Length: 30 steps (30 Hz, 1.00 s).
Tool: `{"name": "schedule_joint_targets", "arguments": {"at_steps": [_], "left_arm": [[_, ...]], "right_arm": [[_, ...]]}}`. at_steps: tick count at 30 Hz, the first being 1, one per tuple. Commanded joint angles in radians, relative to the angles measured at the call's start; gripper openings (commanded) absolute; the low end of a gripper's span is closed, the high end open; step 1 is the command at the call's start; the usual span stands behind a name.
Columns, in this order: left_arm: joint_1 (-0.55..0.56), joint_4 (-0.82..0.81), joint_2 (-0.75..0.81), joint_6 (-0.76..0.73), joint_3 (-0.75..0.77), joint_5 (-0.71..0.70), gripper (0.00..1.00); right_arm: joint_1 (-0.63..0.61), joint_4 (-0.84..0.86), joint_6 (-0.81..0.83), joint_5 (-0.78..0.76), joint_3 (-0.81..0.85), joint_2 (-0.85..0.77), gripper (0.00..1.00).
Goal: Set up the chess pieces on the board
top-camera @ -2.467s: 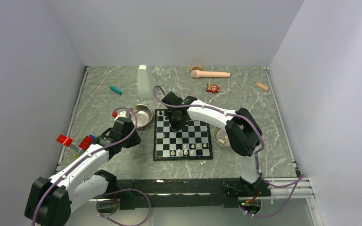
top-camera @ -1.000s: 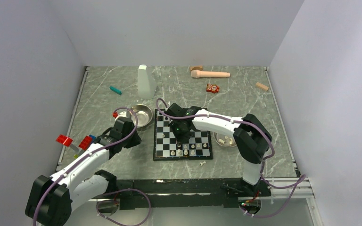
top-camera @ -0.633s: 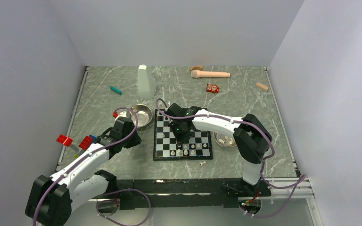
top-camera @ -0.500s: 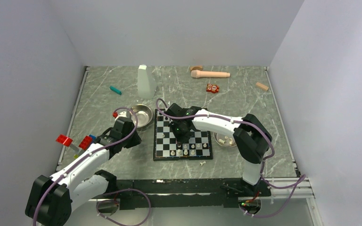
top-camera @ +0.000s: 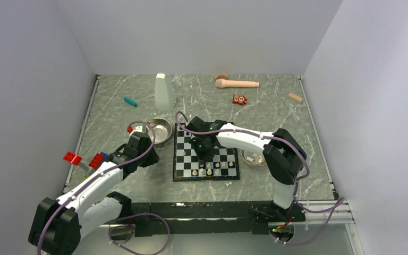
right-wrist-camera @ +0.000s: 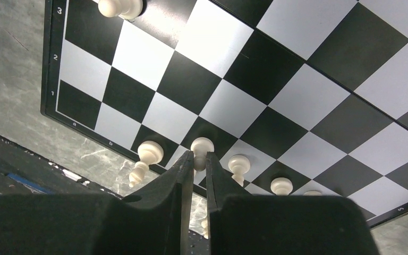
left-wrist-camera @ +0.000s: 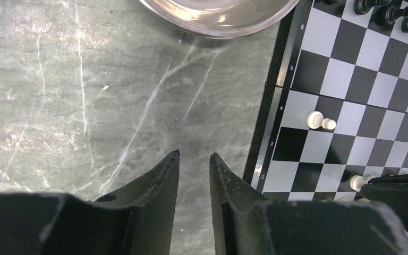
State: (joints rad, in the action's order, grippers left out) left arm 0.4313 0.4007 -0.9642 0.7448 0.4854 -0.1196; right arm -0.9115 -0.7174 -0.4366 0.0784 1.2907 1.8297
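Observation:
The board [top-camera: 176, 159] lies mid-table, with a row of white chess pieces [top-camera: 212, 171] along its near edge. My right gripper [top-camera: 204, 158] hangs low over that row. In the right wrist view my right gripper [right-wrist-camera: 200, 155] is shut on the neck of a white pawn [right-wrist-camera: 202, 144], which stands on a square between other white pieces [right-wrist-camera: 151, 152] [right-wrist-camera: 238, 163]. My left gripper [left-wrist-camera: 194, 155] hovers over bare table just left of the board [left-wrist-camera: 276, 90], slightly open and holding nothing. A white piece [left-wrist-camera: 320, 120] stands alone on the board, and black pieces [left-wrist-camera: 393, 10] stand at its far end.
A steel bowl [top-camera: 159, 129] sits at the board's far left, and another bowl [top-camera: 252, 156] with white pieces sits at its right. One white piece [top-camera: 228, 184] lies on the table in front of the board. Red blocks [top-camera: 73, 158], a white bottle [top-camera: 164, 92] and a wooden pestle [top-camera: 236, 83] lie farther off.
My right gripper came from the board's far end toward the near rows, then held still over the last second. The left arm has not moved.

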Motion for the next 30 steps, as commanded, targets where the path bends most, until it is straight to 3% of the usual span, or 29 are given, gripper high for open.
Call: {"name": "schedule_joint_targets", "arguments": {"at_steps": [1, 18, 30], "left_arm": [[-0.003, -0.033, 0.007, -0.01, 0.004, 0.009, 0.33], [-0.003, -0.034, 0.003, -0.01, 0.011, 0.012, 0.33], [-0.044, -0.039, 0.027, -0.005, 0.004, 0.042, 0.35]], "right_arm": [[-0.006, -0.017, 0.012, 0.009, 0.009, -0.006, 0.17], [-0.006, -0.036, 0.014, -0.02, 0.049, -0.014, 0.32], [-0.005, -0.048, 0.024, -0.035, 0.247, 0.066, 0.41]]}}
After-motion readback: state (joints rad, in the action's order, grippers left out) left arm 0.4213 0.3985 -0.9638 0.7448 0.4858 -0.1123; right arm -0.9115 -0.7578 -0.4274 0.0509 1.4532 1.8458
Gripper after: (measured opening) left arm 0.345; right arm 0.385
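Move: The white pawn being set sits between the right fingertips, its middle about 1 cm below the hand. The next white pawn in its row stands 3 cm to the hand's right; the tall white piece behind is 3 cm back, straight in line. The stray white pawn on the left side stands some 4 cm ahead and 7 cm left. From the left hand, the pawn being set lies about 20 cm right, 2 cm back. The right fingers open off the pawn, then the hand lifts 4 cm, going forward-left towards the stray pawn. ##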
